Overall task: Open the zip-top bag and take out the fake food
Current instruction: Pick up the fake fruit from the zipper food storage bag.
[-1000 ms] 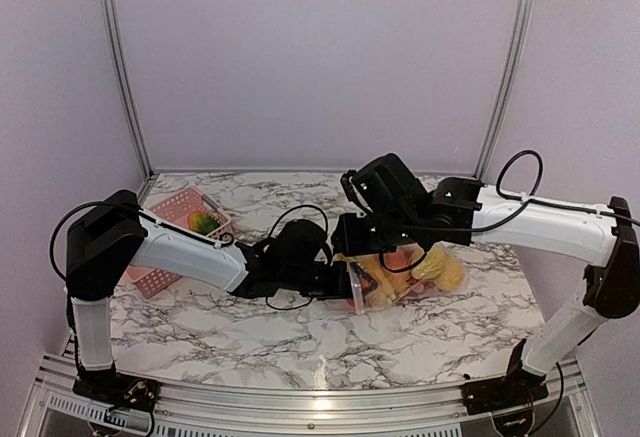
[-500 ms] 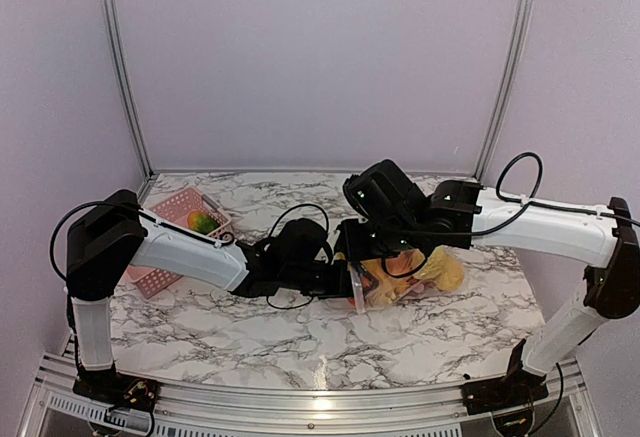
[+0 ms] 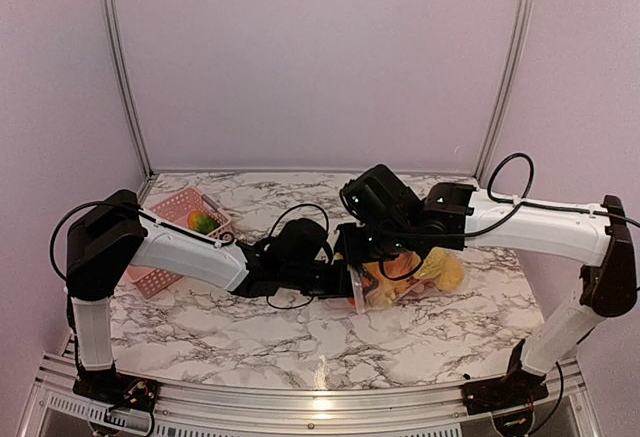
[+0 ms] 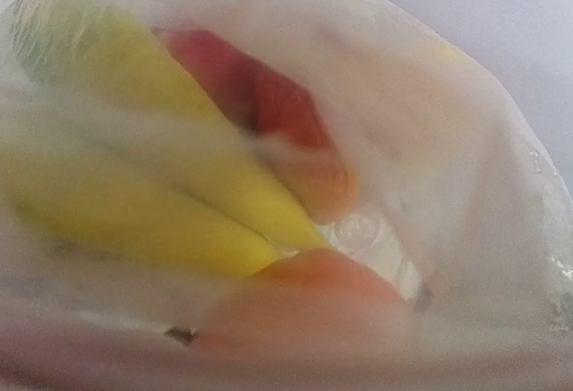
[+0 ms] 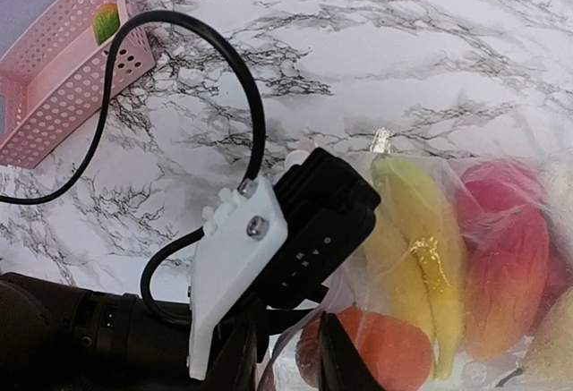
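The zip-top bag [image 3: 418, 275] lies right of the table's middle, its mouth facing left. Through its film show the fake food: yellow bananas [image 5: 421, 239], a red-pink piece [image 5: 503, 248] and an orange piece [image 5: 387, 348]. My left gripper [image 3: 342, 280] is pushed into the mouth. Its fingers are hidden, and its wrist view holds only film with bananas [image 4: 152, 203], the red-pink piece and the orange piece [image 4: 313, 301] close behind. My right gripper [image 5: 291, 364] hangs over the mouth [image 3: 368, 255], its jaws a narrow gap apart with the bag's lip between them.
A pink basket [image 3: 160, 279] with round holes stands at the back left [image 5: 54, 96], with a green and orange piece [image 3: 203, 222] in it. The left wrist's black and white housing [image 5: 295, 221] and its cable [image 5: 242, 87] sit right beside my right fingers.
My right gripper has sunk a little and shifted left toward the bag's mouth, and its jaws have narrowed slightly. The left arm and the bag have stayed put.
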You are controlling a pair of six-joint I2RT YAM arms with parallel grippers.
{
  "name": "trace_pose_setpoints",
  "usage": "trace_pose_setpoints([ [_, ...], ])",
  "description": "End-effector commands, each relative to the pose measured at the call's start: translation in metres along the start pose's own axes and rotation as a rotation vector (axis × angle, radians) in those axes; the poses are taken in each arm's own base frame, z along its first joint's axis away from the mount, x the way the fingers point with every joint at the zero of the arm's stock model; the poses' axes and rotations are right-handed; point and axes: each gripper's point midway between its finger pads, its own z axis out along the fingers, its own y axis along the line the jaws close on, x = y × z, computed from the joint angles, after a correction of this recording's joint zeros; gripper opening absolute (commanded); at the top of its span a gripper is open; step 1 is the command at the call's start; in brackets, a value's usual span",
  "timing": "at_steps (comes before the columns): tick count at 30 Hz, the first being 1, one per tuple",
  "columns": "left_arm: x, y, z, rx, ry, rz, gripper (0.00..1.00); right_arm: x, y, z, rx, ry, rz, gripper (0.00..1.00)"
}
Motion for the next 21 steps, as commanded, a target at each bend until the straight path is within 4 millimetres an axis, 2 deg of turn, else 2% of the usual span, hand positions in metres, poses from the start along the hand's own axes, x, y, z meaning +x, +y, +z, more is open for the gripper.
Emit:
trace_pose_setpoints([
  [1, -0.001, -0.005, 0.003, 0.012, 0.004, 0.016, 0.57, 0.006, -0.003, 0.006, 0.030, 0.016, -0.009, 0.23],
  [5, -0.001, -0.004, 0.002, 0.008, 0.002, 0.015, 0.57, 0.005, -0.006, 0.005, 0.046, 0.012, -0.010, 0.15],
  [9, 0.000, -0.002, 0.000, -0.004, -0.002, 0.010, 0.57, -0.003, -0.010, -0.004, 0.067, -0.018, 0.001, 0.00],
  [14, -0.002, 0.002, -0.006, -0.023, -0.019, 0.005, 0.57, -0.008, -0.016, -0.014, 0.085, -0.043, 0.008, 0.00],
  [21, -0.009, 0.008, -0.017, -0.031, -0.064, -0.018, 0.57, -0.001, -0.023, -0.018, 0.089, -0.034, 0.010, 0.00],
])
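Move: The bag's upper mouth edge runs between the right hand's part-open fingers, about 1 cm below its fingertip midpoint. The orange-red fruit lies some 5 cm right, 1 cm back and 12 cm below that hand, with the bananas 3 cm farther right and 4 cm farther out than the fruit. For the left hand, the fruit is about 4 cm right, 1 cm ahead and 3 cm lower; the bananas are 5 cm ahead and 7 cm right, the red mango 4 cm ahead and 12 cm right, both 4 cm down. The right fingers shut on the bag's upper mouth edge as the hand dips half a centimetre, then keep that pinch while drawing it about 1.5 cm right and rising about 1 cm. Late on, the left hand, its fingers still wide open at the orange-red fruit, eases down and to its left by roughly 1 cm each. ##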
